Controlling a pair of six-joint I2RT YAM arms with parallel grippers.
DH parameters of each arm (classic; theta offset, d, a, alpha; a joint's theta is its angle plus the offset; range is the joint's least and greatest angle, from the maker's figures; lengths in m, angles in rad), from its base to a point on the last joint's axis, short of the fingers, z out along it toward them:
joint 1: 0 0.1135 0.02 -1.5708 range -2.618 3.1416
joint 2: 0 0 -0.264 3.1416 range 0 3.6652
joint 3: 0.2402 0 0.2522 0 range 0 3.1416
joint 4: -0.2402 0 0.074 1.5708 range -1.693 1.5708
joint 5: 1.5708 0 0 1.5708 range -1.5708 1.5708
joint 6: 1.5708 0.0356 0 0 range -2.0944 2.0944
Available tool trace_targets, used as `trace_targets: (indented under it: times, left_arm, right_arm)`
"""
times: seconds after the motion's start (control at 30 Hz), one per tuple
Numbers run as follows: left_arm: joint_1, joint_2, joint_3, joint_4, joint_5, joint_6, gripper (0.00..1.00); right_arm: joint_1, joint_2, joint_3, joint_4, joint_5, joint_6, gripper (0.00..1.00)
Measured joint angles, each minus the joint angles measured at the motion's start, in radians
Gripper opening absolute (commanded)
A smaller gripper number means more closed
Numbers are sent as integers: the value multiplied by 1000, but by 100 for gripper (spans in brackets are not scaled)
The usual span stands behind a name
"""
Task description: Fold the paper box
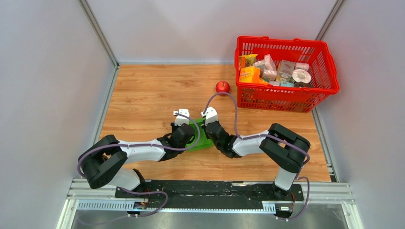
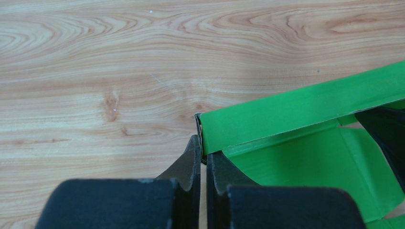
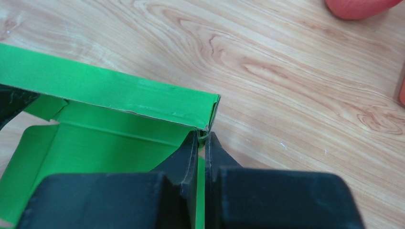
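Note:
The paper box (image 1: 203,138), bright green, lies on the wooden table between my two grippers. One long wall (image 2: 296,112) is folded up, with the flat base and a flap in front of it. The left gripper (image 2: 201,149) is shut on the left end corner of that wall. The right gripper (image 3: 201,139) is shut on the opposite end corner of the wall (image 3: 119,90). From above, the left gripper (image 1: 190,131) and right gripper (image 1: 209,128) face each other across the box and cover most of it.
A red apple (image 1: 222,87) sits beyond the box, its edge also showing in the right wrist view (image 3: 356,7). A red basket (image 1: 286,98) with several small printed packages stands at the back right. Grey walls enclose the table.

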Motion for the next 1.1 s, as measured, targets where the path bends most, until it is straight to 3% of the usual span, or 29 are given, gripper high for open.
trace_targets:
  times: [0.2, 0.37, 0.57, 0.67, 0.9, 1.0, 1.1]
  left_arm:
    - [5, 2, -1, -4, -16, -6, 0]
    - [8, 1, -5, 0, -13, -18, 0]
    - [30, -4, -8, 26, 37, -23, 0]
    - [25, 10, -7, 27, 32, -34, 0]
    - [21, 31, -5, 29, 40, -62, 0]
    - [24, 31, -2, 27, 42, -64, 0]
    - [29, 31, 1, 20, 45, -71, 0]
  right_arm:
    - [58, 109, 78, 35, 209, 72, 0]
    - [117, 177, 173, -77, 440, 226, 0]
    - [119, 188, 212, -168, 506, 370, 1]
    - [121, 174, 179, -130, 501, 339, 17]
    - [119, -2, 2, -145, 390, 276, 67]
    - [97, -153, -73, -211, 300, 279, 79]
    - [26, -311, -98, -319, 162, 300, 80]
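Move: The paper box's far right corner is already between the right fingertips, with the box's middle about 5 cm back, 3 cm to their left and 3 cm lower. From the right hand, the apple lies some 13 cm ahead and 7 cm to the right, and the red basket's middle about 18 cm ahead and 30 cm to the right. The left hand still holds the box's far left corner; from there the far right corner is about 8 cm to the right and 2 cm ahead. The box's far right corner stays pinched while the right hand eases about 1 cm forward and turns clockwise roughly 25 degrees. Then the right fingers open wide, let go of the corner and draw off about 6 cm to the right and 4 cm back, rising at the end. The left hand keeps its grip on the far left corner, sinking about 1 cm. ##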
